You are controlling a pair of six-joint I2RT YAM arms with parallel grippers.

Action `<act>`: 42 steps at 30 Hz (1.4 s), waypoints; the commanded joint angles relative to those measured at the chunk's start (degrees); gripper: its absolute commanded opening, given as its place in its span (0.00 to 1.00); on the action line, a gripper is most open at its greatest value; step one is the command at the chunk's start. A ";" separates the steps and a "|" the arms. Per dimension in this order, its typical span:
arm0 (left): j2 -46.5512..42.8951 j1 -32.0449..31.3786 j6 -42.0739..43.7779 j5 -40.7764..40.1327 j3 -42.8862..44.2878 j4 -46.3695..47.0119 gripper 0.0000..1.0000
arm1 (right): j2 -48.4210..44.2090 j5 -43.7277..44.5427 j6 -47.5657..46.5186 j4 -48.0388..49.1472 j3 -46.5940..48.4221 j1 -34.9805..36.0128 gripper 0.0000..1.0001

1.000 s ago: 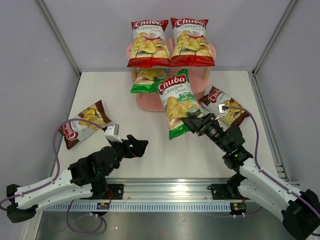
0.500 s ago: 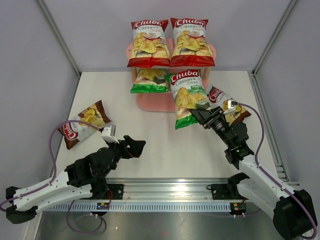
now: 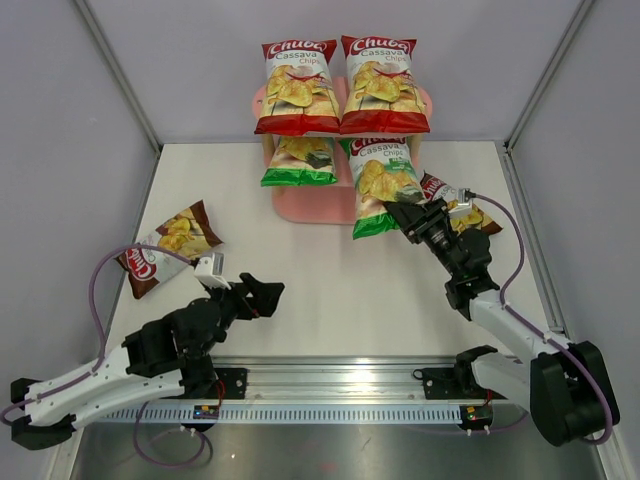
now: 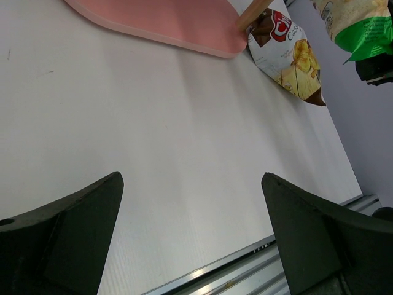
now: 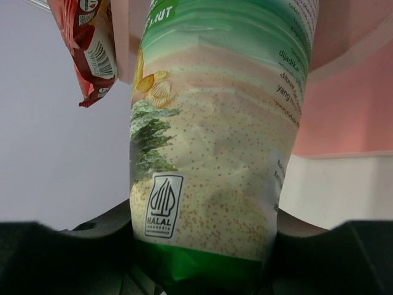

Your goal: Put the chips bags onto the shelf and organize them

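Observation:
My right gripper [image 3: 400, 214] is shut on the lower end of a green chips bag [image 3: 379, 183], held upright at the right half of the pink shelf's [image 3: 315, 208] middle tier. In the right wrist view this bag [image 5: 215, 153] fills the space between the jaws of the gripper [image 5: 202, 246]. Another green bag [image 3: 300, 160] lies on the middle tier's left. Two red bags [image 3: 297, 88] [image 3: 384, 85] stand on the top tier. One brown bag [image 3: 170, 248] lies on the table at the left, another [image 3: 472, 214] behind my right arm. My left gripper [image 3: 262, 293] hangs open and holds nothing.
White walls with metal corner posts [image 3: 120, 75] close in the table on three sides. A metal rail [image 3: 330, 408] runs along the near edge. The left wrist view shows the shelf's bottom board [image 4: 159, 18] and the right brown bag [image 4: 288, 49] beyond bare tabletop.
My right gripper has carried the green bag back, from over the table to the shelf's middle tier. The left arm has drawn back slightly toward the near left.

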 commanded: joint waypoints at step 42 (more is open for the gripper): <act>-6.86 -0.03 -1.57 -8.27 1.30 -8.77 0.99 | 32.98 12.88 5.01 19.30 23.07 -0.10 0.09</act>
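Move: The right hand already holds the last green bag by its lower end. The free right half of the middle shelf is centred some 16 cm ahead of this hand and 4 cm to its left, nearly level. The other green bag on that shelf lies about 16 cm ahead and 27 cm left. The red bag above the gap is around 16 cm ahead, 6 cm left and 17 cm up. From the left hand, the gap is roughly 33 cm forward and 34 cm right, slightly above. Straight forward, the right hand slides the green bag top-first into the right half of the middle shelf, under the top board, travelling some 13 cm. On the way the hand rises slightly, then dips a couple of centimetres and partly recovers, turning about 10 degrees clockwise with its left side lifting. Its fingers keep their pinch. The empty, open left hand drifts about 4 cm left. ##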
